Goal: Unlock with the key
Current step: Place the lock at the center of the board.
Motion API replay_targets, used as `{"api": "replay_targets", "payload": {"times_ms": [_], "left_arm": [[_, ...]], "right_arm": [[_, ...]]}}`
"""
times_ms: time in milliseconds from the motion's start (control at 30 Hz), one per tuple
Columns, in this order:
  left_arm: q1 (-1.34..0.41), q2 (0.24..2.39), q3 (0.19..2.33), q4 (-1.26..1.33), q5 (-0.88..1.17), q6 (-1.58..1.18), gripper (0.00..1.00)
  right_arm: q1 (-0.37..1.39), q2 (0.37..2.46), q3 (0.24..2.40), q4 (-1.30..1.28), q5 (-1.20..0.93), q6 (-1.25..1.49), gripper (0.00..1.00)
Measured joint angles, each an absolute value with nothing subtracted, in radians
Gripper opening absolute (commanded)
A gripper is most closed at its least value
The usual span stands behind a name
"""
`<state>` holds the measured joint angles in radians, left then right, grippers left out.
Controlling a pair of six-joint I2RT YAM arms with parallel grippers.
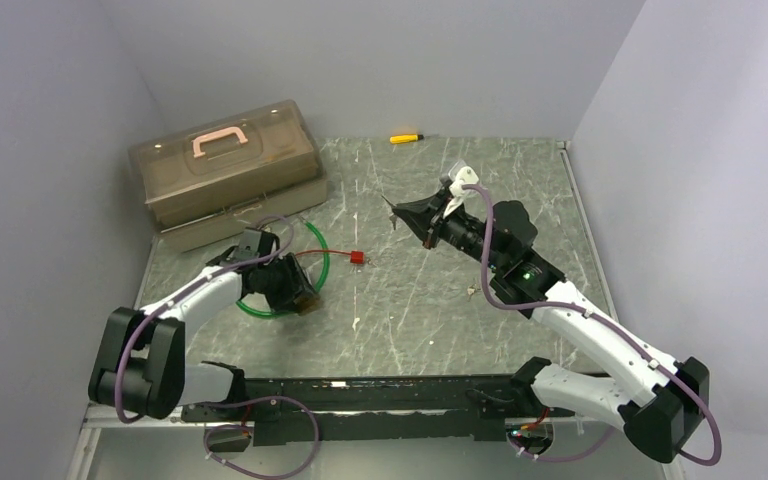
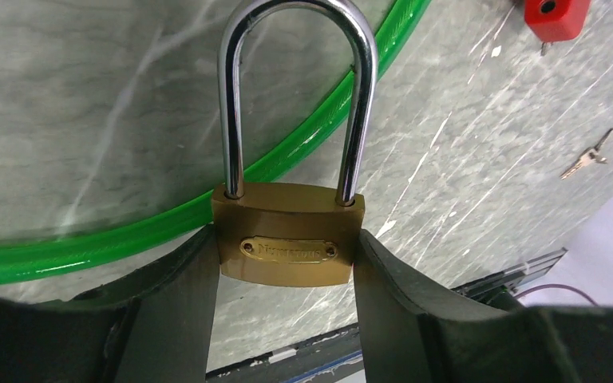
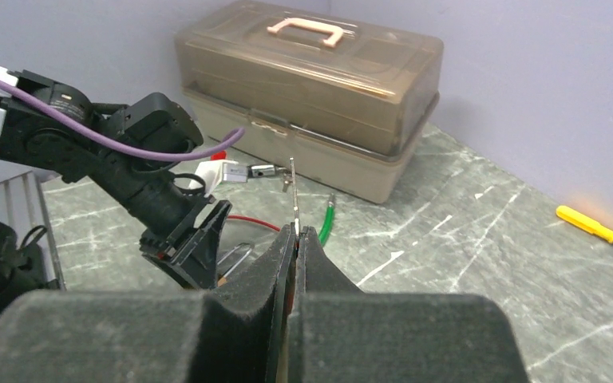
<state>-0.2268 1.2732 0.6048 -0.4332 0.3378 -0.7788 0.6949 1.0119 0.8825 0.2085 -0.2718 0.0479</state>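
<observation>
A brass padlock (image 2: 287, 235) with a steel shackle (image 2: 235, 104) sits between the fingers of my left gripper (image 2: 286, 241), which is shut on its body. The shackle is above a green cable (image 2: 88, 247). In the top view the left gripper (image 1: 300, 295) is low over the table by the green cable ring (image 1: 322, 262). My right gripper (image 3: 296, 235) is shut on a small silver key (image 3: 294, 195), whose blade sticks up from the fingertips. It hangs above mid-table (image 1: 397, 210), apart from the left gripper (image 3: 195, 239) and to its right.
A brown toolbox (image 1: 225, 170) with a pink handle stands at the back left. A yellow screwdriver (image 1: 406, 138) lies at the far edge. A red tag (image 1: 356, 258) on a red wire lies near the cable. Another small key (image 1: 473, 291) lies on the marble table.
</observation>
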Motion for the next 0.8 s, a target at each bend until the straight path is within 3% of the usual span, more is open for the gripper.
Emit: {"api": "replay_targets", "payload": {"times_ms": [167, 233, 333, 367, 467, 500, 800], "left_arm": [[-0.307, 1.369, 0.675, -0.421, 0.323, -0.778, 0.02], [-0.331, 1.407, 0.704, -0.411, 0.324, -0.777, 0.22], [-0.353, 1.445, 0.734, -0.392, 0.326, -0.775, 0.34], [-0.356, 1.452, 0.738, -0.386, 0.327, -0.775, 0.45], [-0.358, 1.454, 0.740, -0.385, 0.331, -0.775, 0.91], [-0.358, 1.455, 0.740, -0.386, 0.329, -0.768, 0.98], [-0.386, 1.469, 0.772, -0.377, 0.366, -0.713, 0.99]], "right_arm": [[0.648, 1.012, 0.859, 0.208, -0.286, 0.049, 0.00], [0.630, 1.011, 0.851, 0.207, -0.296, 0.050, 0.00], [0.611, 1.010, 0.844, 0.207, -0.304, 0.052, 0.00], [0.606, 1.008, 0.841, 0.207, -0.307, 0.052, 0.00], [0.595, 0.996, 0.827, 0.207, -0.314, 0.053, 0.00], [0.594, 0.992, 0.823, 0.207, -0.316, 0.052, 0.00], [0.587, 0.986, 0.821, 0.207, -0.318, 0.052, 0.00]]}}
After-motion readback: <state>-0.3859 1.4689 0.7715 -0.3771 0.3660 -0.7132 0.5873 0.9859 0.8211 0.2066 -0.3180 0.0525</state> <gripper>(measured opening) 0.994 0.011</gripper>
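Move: My left hand holds the brass lock low over the board, shackle pointing away. Its lay-down spot is about 4 cm to the right and 2 cm ahead, barely 1 cm below. The green hose passes under the shackle roughly 2 cm ahead. The red lock sits some 8 cm ahead and 10 cm right. From my right hand, the spot is some 14 cm left, about level fore and aft, and roughly 31 cm down. Keeping low, I carry the lock about 4 cm right and a little forward with my left hand, turning slightly clockwise, then pause and spread the fingers wide to let it go. The opened hand drifts another 1.5 cm right and begins to rise. Meanwhile my right hand, still pinching the key, eases right, down and forward, about 4 cm in all. ##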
